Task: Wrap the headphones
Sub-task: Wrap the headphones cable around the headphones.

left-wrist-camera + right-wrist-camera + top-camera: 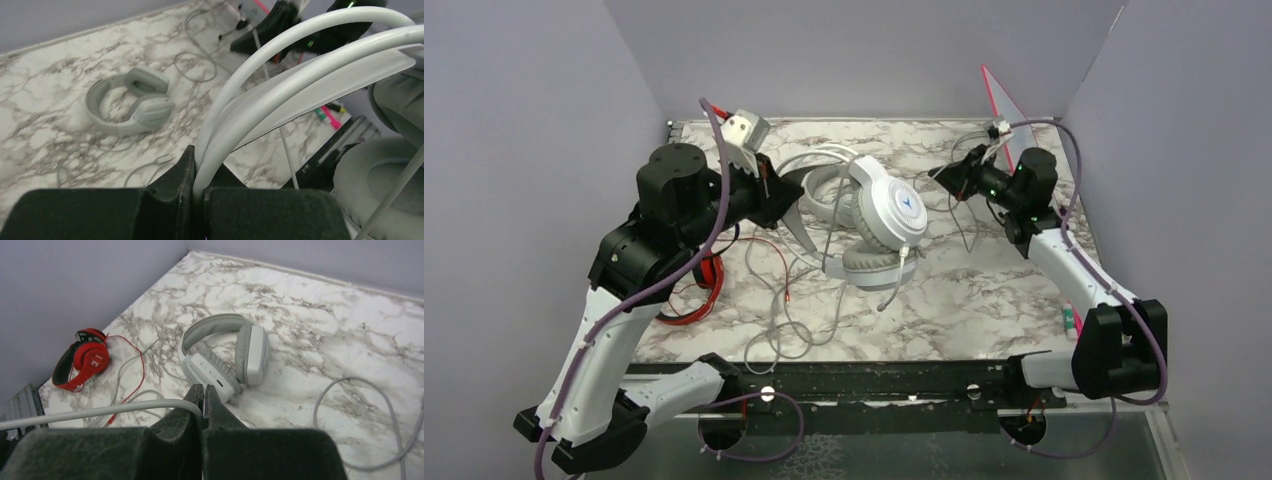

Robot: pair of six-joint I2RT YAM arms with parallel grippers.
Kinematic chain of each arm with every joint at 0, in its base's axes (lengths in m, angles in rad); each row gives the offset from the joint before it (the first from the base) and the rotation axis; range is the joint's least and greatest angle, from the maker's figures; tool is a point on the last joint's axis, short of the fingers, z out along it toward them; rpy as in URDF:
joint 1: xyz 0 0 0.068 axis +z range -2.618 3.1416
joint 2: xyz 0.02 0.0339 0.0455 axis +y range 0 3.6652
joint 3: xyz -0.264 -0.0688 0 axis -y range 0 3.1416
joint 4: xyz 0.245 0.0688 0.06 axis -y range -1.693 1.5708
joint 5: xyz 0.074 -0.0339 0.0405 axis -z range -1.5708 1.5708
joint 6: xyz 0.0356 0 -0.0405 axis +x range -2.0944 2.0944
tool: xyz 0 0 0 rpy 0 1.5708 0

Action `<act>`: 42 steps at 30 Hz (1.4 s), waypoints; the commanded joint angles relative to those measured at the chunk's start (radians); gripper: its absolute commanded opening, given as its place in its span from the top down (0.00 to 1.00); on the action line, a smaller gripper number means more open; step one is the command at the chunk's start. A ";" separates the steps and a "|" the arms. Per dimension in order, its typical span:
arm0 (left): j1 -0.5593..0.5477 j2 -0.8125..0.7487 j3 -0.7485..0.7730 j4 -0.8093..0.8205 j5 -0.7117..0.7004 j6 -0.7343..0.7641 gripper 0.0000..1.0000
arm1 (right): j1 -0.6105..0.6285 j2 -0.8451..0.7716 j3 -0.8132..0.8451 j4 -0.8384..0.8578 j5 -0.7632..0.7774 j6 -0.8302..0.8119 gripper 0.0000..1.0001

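My left gripper (200, 165) is shut on the double headband (300, 55) of the white-silver headphones (889, 210), which hang above the middle of the marble table (984, 300), earcups to the right. At the back right my right gripper (204, 392) is shut on a thin grey cable (100, 411) that runs off to the left. The light grey headphones (225, 352) lie flat on the table below both grippers, with loose grey cable (350, 390) around them. The red-and-black headphones (82, 360) and their red cable (769, 255) lie at the left, partly hidden under my left arm in the top view.
Grey walls close in the table at the back and both sides. A pink-edged triangular sheet (1009, 100) leans in the back right corner. Coloured markers (1071, 320) lie at the right edge. A black rail (874, 380) runs along the near edge.
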 commanded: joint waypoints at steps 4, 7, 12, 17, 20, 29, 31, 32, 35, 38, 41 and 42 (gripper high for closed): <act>-0.002 -0.088 -0.218 -0.209 -0.038 0.254 1.00 | -0.077 0.130 0.370 -0.488 0.009 -0.095 1.00; -0.041 -0.071 -0.269 -0.221 -0.157 0.264 1.00 | -0.088 0.180 0.493 -0.577 0.032 -0.117 1.00; -0.168 0.018 -0.312 -0.250 -0.356 0.248 1.00 | -0.110 0.257 0.686 -0.675 -0.002 -0.120 1.00; -0.252 0.129 -0.326 -0.214 -0.452 0.232 1.00 | -0.110 0.307 0.820 -0.754 -0.045 -0.130 1.00; -0.258 0.176 -0.337 -0.193 -0.529 0.236 1.00 | -0.110 0.317 0.878 -0.798 -0.037 -0.144 1.00; -0.259 0.323 -0.362 -0.169 -0.701 0.219 1.00 | -0.099 0.309 0.966 -0.916 -0.128 -0.162 1.00; -0.258 0.352 -0.344 -0.164 -0.685 0.230 1.00 | -0.086 0.303 0.961 -0.911 -0.146 -0.160 1.00; -0.259 0.357 -0.339 -0.150 -0.674 0.238 1.00 | -0.076 0.307 0.963 -0.911 -0.154 -0.163 1.00; -0.270 0.354 -0.330 -0.100 -0.632 0.259 1.00 | -0.045 0.346 1.002 -0.938 -0.143 -0.172 1.00; -0.277 0.344 -0.339 -0.063 -0.595 0.257 1.00 | -0.037 0.373 1.026 -0.933 -0.132 -0.140 1.00; -0.283 0.355 -0.355 -0.069 -0.611 0.254 1.00 | -0.035 0.380 1.060 -0.916 -0.148 -0.112 0.99; -0.282 0.353 -0.363 -0.067 -0.615 0.250 1.00 | -0.034 0.387 1.078 -0.917 -0.153 -0.107 1.00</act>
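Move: The left hand holds the white headphones by the headband high over the table, its cable running to the closed right gripper, some 23 cm to its right, 16 ahead and 20 below. The grey headphones lie about 18 cm ahead, 7 right and 43 below it, the loose grey cable 8 back, 5 left and 45 below. From the right hand, the white ear cups are roughly 20 cm back, 10 left and 18 above; the grey headphones 4 ahead, 16 left and 23 below. The left hand keeps its pinch on the headband and sinks the white headphones about 23 cm, quickly at first and then easing off, also working 8 cm forward while it rolls some 40 degrees, left side rising, so that its fingers slant down. Meanwhile the right hand, still shut on the cable, lifts it up and away from the table by about 8 cm, with some 4 cm forward, and its fingertips tip downward. ##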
